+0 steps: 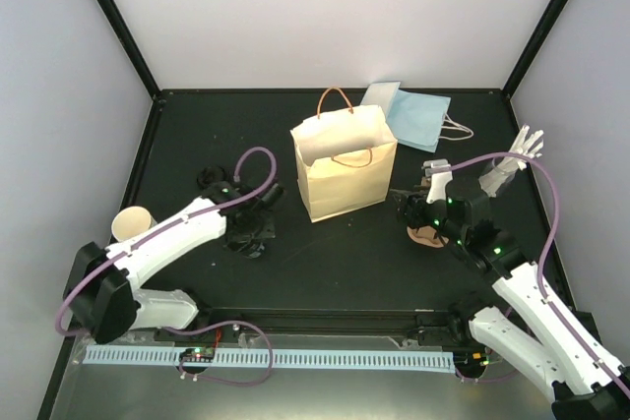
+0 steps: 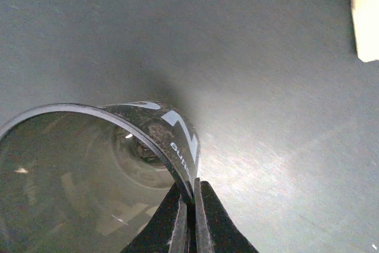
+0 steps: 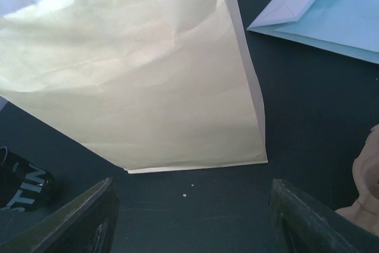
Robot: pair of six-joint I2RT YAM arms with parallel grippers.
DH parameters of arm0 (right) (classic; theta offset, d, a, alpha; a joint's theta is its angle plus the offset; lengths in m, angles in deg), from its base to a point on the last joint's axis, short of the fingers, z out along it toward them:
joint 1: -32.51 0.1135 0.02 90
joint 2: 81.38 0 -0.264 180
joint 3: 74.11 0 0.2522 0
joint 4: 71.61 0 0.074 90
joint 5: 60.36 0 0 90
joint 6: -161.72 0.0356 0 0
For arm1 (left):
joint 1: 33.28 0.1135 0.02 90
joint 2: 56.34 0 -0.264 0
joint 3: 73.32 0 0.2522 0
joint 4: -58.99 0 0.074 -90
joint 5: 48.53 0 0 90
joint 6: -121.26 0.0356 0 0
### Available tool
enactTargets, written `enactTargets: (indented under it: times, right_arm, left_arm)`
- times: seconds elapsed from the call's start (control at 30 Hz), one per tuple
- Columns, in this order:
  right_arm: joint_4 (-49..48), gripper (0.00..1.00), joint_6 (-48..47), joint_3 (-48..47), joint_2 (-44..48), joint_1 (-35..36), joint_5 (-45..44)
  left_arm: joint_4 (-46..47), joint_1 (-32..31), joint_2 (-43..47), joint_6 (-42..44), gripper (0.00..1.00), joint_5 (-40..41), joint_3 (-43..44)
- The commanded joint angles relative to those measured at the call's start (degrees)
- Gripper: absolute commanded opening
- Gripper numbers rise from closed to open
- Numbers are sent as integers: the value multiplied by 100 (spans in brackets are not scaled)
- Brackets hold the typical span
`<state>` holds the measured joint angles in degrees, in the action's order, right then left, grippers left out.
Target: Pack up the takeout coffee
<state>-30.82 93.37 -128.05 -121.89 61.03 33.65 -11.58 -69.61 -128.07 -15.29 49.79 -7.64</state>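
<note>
The takeout coffee is in my left gripper. My left gripper point(image 1: 248, 235) point(image 2: 192, 197) is shut on the thin wall of its black cup point(image 2: 172, 137) with white lettering, pinching its rim; the cup's open mouth fills the lower left of the left wrist view. The tan paper bag point(image 1: 340, 159) point(image 3: 148, 75) stands open in the middle of the table. My right gripper point(image 1: 409, 211) point(image 3: 195, 205) is open just right of the bag's base, low over bare table, with nothing between its fingers.
A lidless cream cup point(image 1: 131, 223) stands by the left arm. A brown pulp carrier point(image 1: 430, 235) point(image 3: 364, 188) lies under the right wrist. A light blue bag point(image 1: 418, 115) point(image 3: 331, 16) lies behind. White plastic cutlery point(image 1: 517, 159) stands far right. The black lettered cup in my left gripper shows left of the bag.
</note>
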Motion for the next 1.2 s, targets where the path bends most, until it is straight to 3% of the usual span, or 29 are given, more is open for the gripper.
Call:
enactTargets:
  times: [0.0,0.17,0.43,1.07,1.17]
  right_arm:
    - [-110,72,138,145,-58,-5,-64]
    - [-177,72,236,270,-108,-7,-3]
    - [-180,72,234,359,-107,-14,-33]
    - [-251,72,234,437,-228,-9,-6]
    - [-242,72,226,424,-225,-12,-4]
  left_arm:
    - [-355,-955,-486,-846,2,122,555]
    - [-553,-1969,-1274,-1217,4,334,1296]
    - [-1024,-2832,-2500,-1259,6,612,2630]
    - [-655,-3002,-2867,-946,19,120,2847]
    - [-597,-3011,-2855,-863,32,30,2911]
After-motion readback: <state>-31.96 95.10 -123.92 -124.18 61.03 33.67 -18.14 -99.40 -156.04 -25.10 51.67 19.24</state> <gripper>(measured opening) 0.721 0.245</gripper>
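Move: The left hand already pinches the rim of the clear coffee cup; its destination is the bare table in front of the paper bag, about 17 cm to the right, 5 cm back and 8 cm below. The bag's middle stands some 24 cm right and 13 cm ahead of this hand, the black lid roughly 10 cm left and 14 cm ahead. From the right hand, that destination lies about 20 cm left, 8 cm back and 21 cm below. The left hand sweeps the pinched cup some 17 cm to the right and about 5 cm back at nearly constant height, across to the bare table just short of the bag's near left corner, turning about 20 degrees clockwise; most of the way is done quickly, then it all but stops and its fingers part about a quarter of the way around the rim. Beside the bag, the empty right hand sinks about 4 cm with its fingers still open, tipping slightly farther down. ##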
